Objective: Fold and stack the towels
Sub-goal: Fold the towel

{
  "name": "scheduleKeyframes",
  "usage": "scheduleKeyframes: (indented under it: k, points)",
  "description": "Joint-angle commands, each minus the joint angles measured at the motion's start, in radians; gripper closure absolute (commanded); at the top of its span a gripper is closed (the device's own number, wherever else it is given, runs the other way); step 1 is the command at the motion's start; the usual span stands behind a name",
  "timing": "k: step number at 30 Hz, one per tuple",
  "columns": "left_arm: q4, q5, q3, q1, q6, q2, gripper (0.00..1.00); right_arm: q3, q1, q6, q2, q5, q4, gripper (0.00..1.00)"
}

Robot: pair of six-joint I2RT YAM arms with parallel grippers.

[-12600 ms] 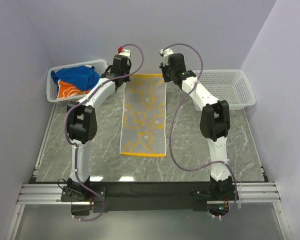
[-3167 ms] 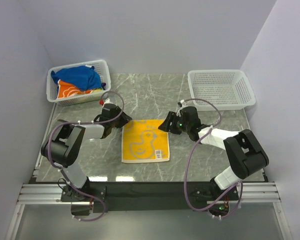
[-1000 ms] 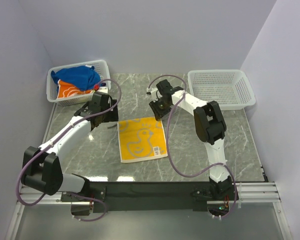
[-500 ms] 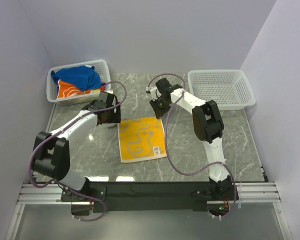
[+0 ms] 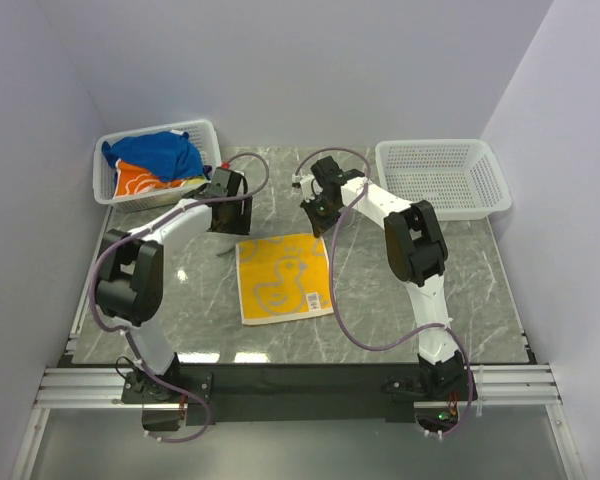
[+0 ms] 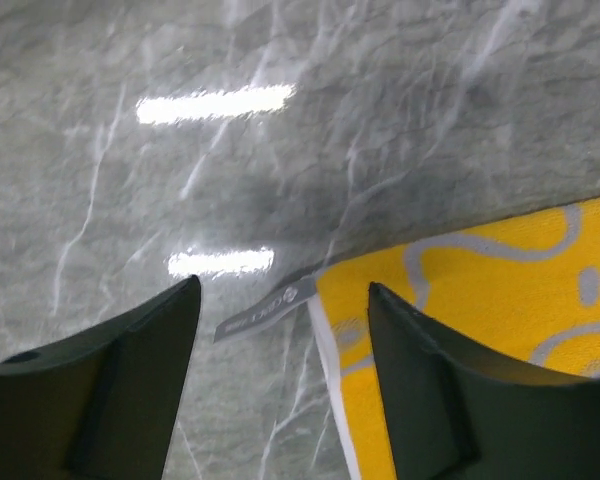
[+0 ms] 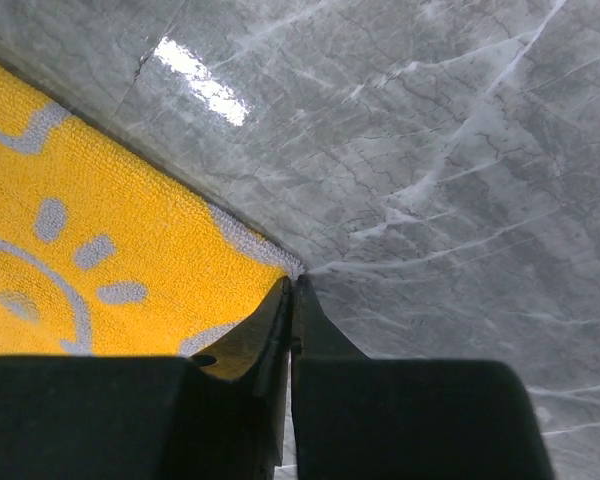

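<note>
A folded yellow towel (image 5: 283, 277) with pale swirls lies flat in the middle of the table. My left gripper (image 5: 227, 238) hovers open over its far left corner. In the left wrist view the towel's white edge and grey label (image 6: 265, 312) sit between the spread fingers (image 6: 282, 290), beside the yellow cloth (image 6: 480, 290). My right gripper (image 5: 320, 228) is down at the far right corner. Its fingers (image 7: 294, 282) are pressed together on the tip of the towel (image 7: 100, 260). A blue towel (image 5: 155, 150) and an orange towel (image 5: 140, 180) lie crumpled in the left basket.
A white mesh basket (image 5: 108, 190) stands at the back left with the two towels in it. Another white mesh basket (image 5: 500, 185) stands at the back right. Grey marble tabletop (image 5: 455, 258) surrounds the yellow towel; purple walls enclose the table.
My left gripper has swung right to the towel's far left corner and narrowed a little. My right gripper has closed at the far right corner. The towel has not moved.
</note>
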Motion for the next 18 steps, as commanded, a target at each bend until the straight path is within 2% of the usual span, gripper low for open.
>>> scheduleKeyframes:
  k: [1, 8, 18]
  points:
    - [-0.006, 0.075, 0.074, 0.002, 0.072, 0.034, 0.31, -0.024, 0.000, -0.025, 0.026, 0.046, -0.047, 1.00]
    - [-0.030, 0.160, 0.087, 0.011, 0.111, 0.090, 0.39, -0.050, 0.001, -0.025, 0.013, 0.051, -0.033, 1.00]
    - [-0.038, 0.192, 0.062, 0.028, 0.138, 0.088, 0.47, -0.079, 0.001, -0.024, 0.000, 0.063, -0.024, 1.00]
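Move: The left hand hangs open over the folded towel's far-left corner, which lies some 6 cm below it, about 1 cm ahead and 2 cm to its right. The grey tab on that corner is almost directly under the hand, about 1 cm back. The left basket's middle is roughly 20 cm ahead and 16 cm to its left. The right hand already has the towel's far-right corner in its fingertips; from there the far-left corner is about 18 cm left and 2 cm back. Still pinching the far-right corner against the table, the right hand stays put with its fingers shut. The left hand touches nothing yet: it sinks about 2.5 cm and shifts some 1.5 cm right towards the far-left corner, turning about 10 degrees clockwise and tipping slightly further down while its fingers narrow from wide to about half open. It then hovers over the corner. ##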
